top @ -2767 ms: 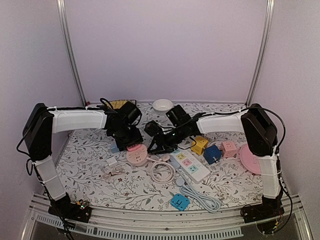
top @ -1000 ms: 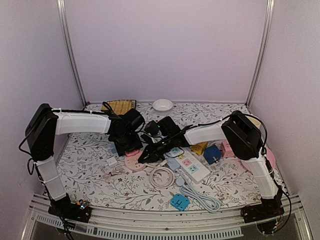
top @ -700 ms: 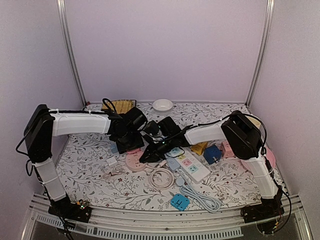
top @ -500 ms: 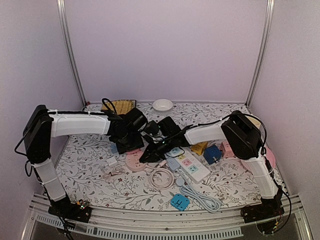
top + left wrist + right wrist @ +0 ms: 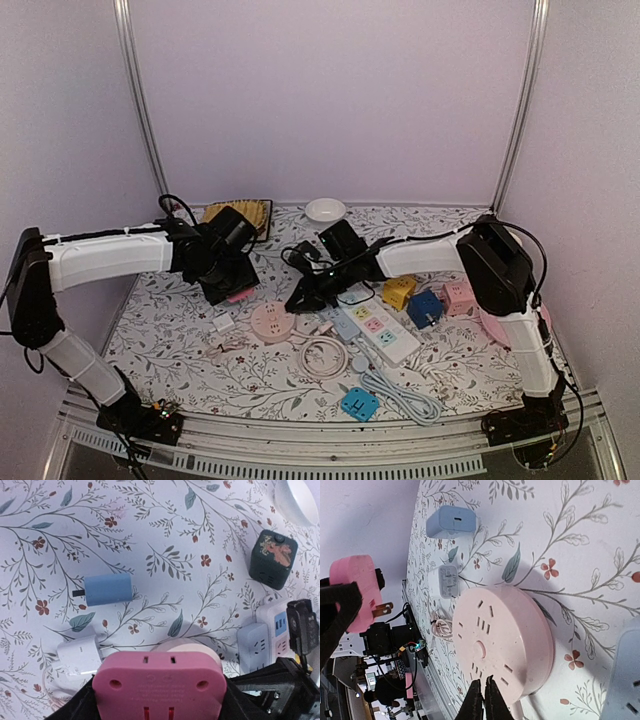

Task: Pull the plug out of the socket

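The plug is a flat pink block with two metal prongs, and my left gripper is shut on it, one black finger on each side. It hangs in the air, apart from the socket, a round pale pink disc lying on the table below and to the right of it. In the right wrist view the plug floats at the left with its prongs bare. My right gripper is shut, its tips resting on the near rim of the socket.
Near the socket lie a blue adapter, a white charger and a coiled cable. A white power strip, yellow, blue and pink cubes sit to the right. A white bowl stands at the back.
My left gripper has lifted the pink plug out of the round socket and drawn back to the left. My right gripper has closed on the socket's rim.
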Controlling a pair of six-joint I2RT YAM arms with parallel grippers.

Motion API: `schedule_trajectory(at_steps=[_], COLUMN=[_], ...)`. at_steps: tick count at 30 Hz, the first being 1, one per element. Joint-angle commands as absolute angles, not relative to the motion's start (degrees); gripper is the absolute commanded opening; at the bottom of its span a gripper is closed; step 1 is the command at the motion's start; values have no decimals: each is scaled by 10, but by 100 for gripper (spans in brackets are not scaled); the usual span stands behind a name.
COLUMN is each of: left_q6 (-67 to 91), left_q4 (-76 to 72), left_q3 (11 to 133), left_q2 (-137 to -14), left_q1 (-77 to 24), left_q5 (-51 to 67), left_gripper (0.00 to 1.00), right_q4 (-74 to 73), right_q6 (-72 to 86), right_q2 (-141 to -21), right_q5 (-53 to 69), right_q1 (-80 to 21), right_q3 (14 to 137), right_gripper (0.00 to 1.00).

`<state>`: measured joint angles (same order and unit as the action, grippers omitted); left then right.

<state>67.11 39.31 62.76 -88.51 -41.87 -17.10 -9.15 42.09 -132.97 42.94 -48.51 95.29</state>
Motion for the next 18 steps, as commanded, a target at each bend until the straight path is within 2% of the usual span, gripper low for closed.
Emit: schedule_trajectory(at_steps=[1, 9, 18], left_q6=[634, 571, 537], left_q4=[377, 393, 416], left_q3=[621, 710, 821], left_q2=[-866, -948, -1082], left_q1=[-385, -358, -332], left_q5=[-150, -124, -93], left_gripper=[56, 56, 57], right_q4=[-132, -199, -231], right_q6=[361, 270, 229], right_q2=[-1259, -1142, -970], right_q5=[369, 248, 121], right_q1=[-477, -457, -409], right_q3=[981, 965, 853], right_gripper=[6, 13, 30])
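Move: The left hand, holding the pink plug, has bare table about 11 cm ahead, 2 right and 9 down; the blue adapter lies about 4 cm ahead and 3 left, the black cube about 15 ahead and 12 right. From the right hand, the round socket's middle is about 5 cm left, 2 back and 3 below, with the light-blue strip some 3 ahead and 7 right. The left arm keeps its grip on the pink plug and, after a slight sway left, carries it about 7 cm forward over the table, away from the round socket towards the open ground left of the black cube, dipping a little at the end. The right arm withdraws from beside the socket, rising fast by nearly 20 cm while swinging right and somewhat forward, its wrist turning some 35 degrees so the fingers point more forward and its nearly shut fingers parting a little. ##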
